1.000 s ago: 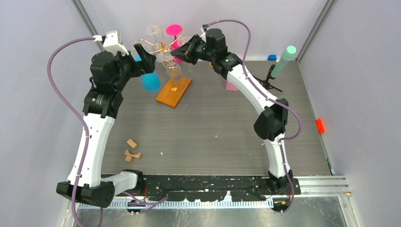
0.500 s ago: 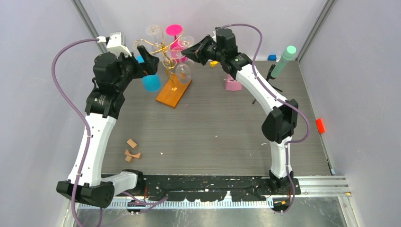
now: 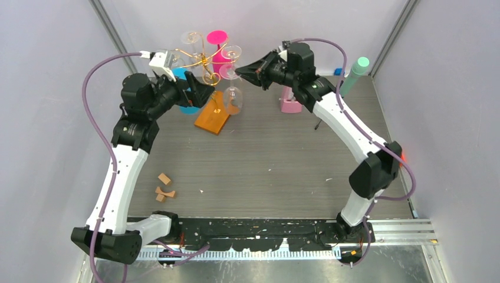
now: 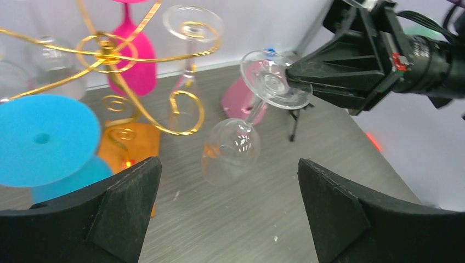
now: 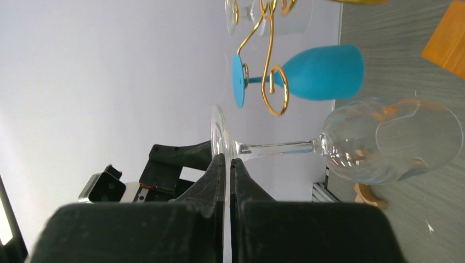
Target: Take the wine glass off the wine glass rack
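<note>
The gold wire wine glass rack [image 3: 203,61] stands on its orange base [image 3: 212,117] at the back of the table. My right gripper [image 3: 237,72] is shut on the rim of the foot of a clear wine glass [image 3: 233,100]. That glass hangs bowl-down just right of the rack, apart from its curled arms [image 4: 181,118]. In the right wrist view the fingertips [image 5: 219,164] pinch the thin foot, with stem and bowl [image 5: 395,139] stretching right. My left gripper [image 3: 197,91] is open by the rack's left side, nothing between its fingers [image 4: 129,186]; the held glass [image 4: 233,148] is ahead of it.
A pink glass [image 3: 217,44], a blue glass [image 4: 41,137] and three clear glasses [image 3: 190,38] hang on the rack. A pink object [image 3: 289,105] and a green cylinder [image 3: 355,72] stand at the back right. Wooden blocks [image 3: 164,186] lie at the front left.
My right gripper has moved right, drawing the clear glass away from the rack's arms. My left arm has swung right, closer to the rack.
</note>
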`<action>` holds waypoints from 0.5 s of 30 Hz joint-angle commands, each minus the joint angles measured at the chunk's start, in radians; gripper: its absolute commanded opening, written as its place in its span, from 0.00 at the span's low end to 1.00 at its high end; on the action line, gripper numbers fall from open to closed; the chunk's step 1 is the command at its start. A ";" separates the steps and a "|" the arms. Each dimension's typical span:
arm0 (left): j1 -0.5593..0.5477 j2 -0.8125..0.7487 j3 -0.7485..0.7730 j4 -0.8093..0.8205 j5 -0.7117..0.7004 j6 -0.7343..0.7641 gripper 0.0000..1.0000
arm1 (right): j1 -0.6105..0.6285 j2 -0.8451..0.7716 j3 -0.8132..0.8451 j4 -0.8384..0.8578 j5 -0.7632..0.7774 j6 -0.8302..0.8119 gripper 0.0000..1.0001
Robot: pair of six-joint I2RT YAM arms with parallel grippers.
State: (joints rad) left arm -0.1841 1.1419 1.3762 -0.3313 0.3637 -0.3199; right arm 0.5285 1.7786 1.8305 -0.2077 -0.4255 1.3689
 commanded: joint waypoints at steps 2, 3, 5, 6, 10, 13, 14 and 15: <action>-0.005 -0.069 -0.062 0.127 0.295 -0.021 0.98 | 0.003 -0.206 -0.156 0.083 -0.037 0.041 0.00; -0.006 -0.073 -0.090 0.146 0.334 -0.043 0.99 | 0.004 -0.222 -0.195 0.061 -0.039 0.036 0.00; -0.014 -0.075 -0.130 0.179 0.382 -0.084 0.99 | 0.006 -0.267 -0.256 0.030 -0.047 0.021 0.00; -0.021 -0.074 -0.143 0.171 0.400 -0.088 0.98 | 0.007 -0.294 -0.279 0.026 -0.061 0.020 0.00; -0.064 -0.097 -0.243 0.218 0.455 -0.083 0.95 | 0.020 -0.385 -0.453 0.124 -0.093 0.057 0.00; -0.094 -0.118 -0.331 0.315 0.471 -0.098 0.94 | 0.026 -0.459 -0.559 0.180 -0.093 0.099 0.00; -0.105 -0.120 -0.356 0.338 0.473 -0.112 0.93 | 0.030 -0.473 -0.593 0.197 -0.090 0.110 0.00; -0.116 -0.118 -0.376 0.387 0.476 -0.128 0.92 | 0.038 -0.499 -0.609 0.220 -0.088 0.133 0.00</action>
State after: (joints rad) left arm -0.2687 1.0588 1.0527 -0.1345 0.7723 -0.3985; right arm 0.5480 1.3804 1.2819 -0.1547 -0.4816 1.4200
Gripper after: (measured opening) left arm 0.936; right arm 0.046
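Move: The wine glass, already off its hook, hangs upside down from the right fingertips, its middle about 8 cm below them, 1 cm ahead and 2 cm left. From the open left hand it lies some 8 cm right, 4 cm ahead and 8 cm below. The gold rack's hub is about 4 cm ahead and 10 cm left of the right hand; a clear glass still racked stands 6 cm ahead, 2 cm left. The blue glass is roughly 6 cm left of the left hand and 2 cm ahead. The wine glass, still pinched by the rim of its foot, is drawn away from the rack by the right hand: back about 10 cm and some 4 cm right, level at first, then sinking about 5 cm. Alongside, the wide-open left hand goes back, right and, later, down, about 7 cm each, turning nearly 30 degrees clockwise and closing in on the glass without touching it. ##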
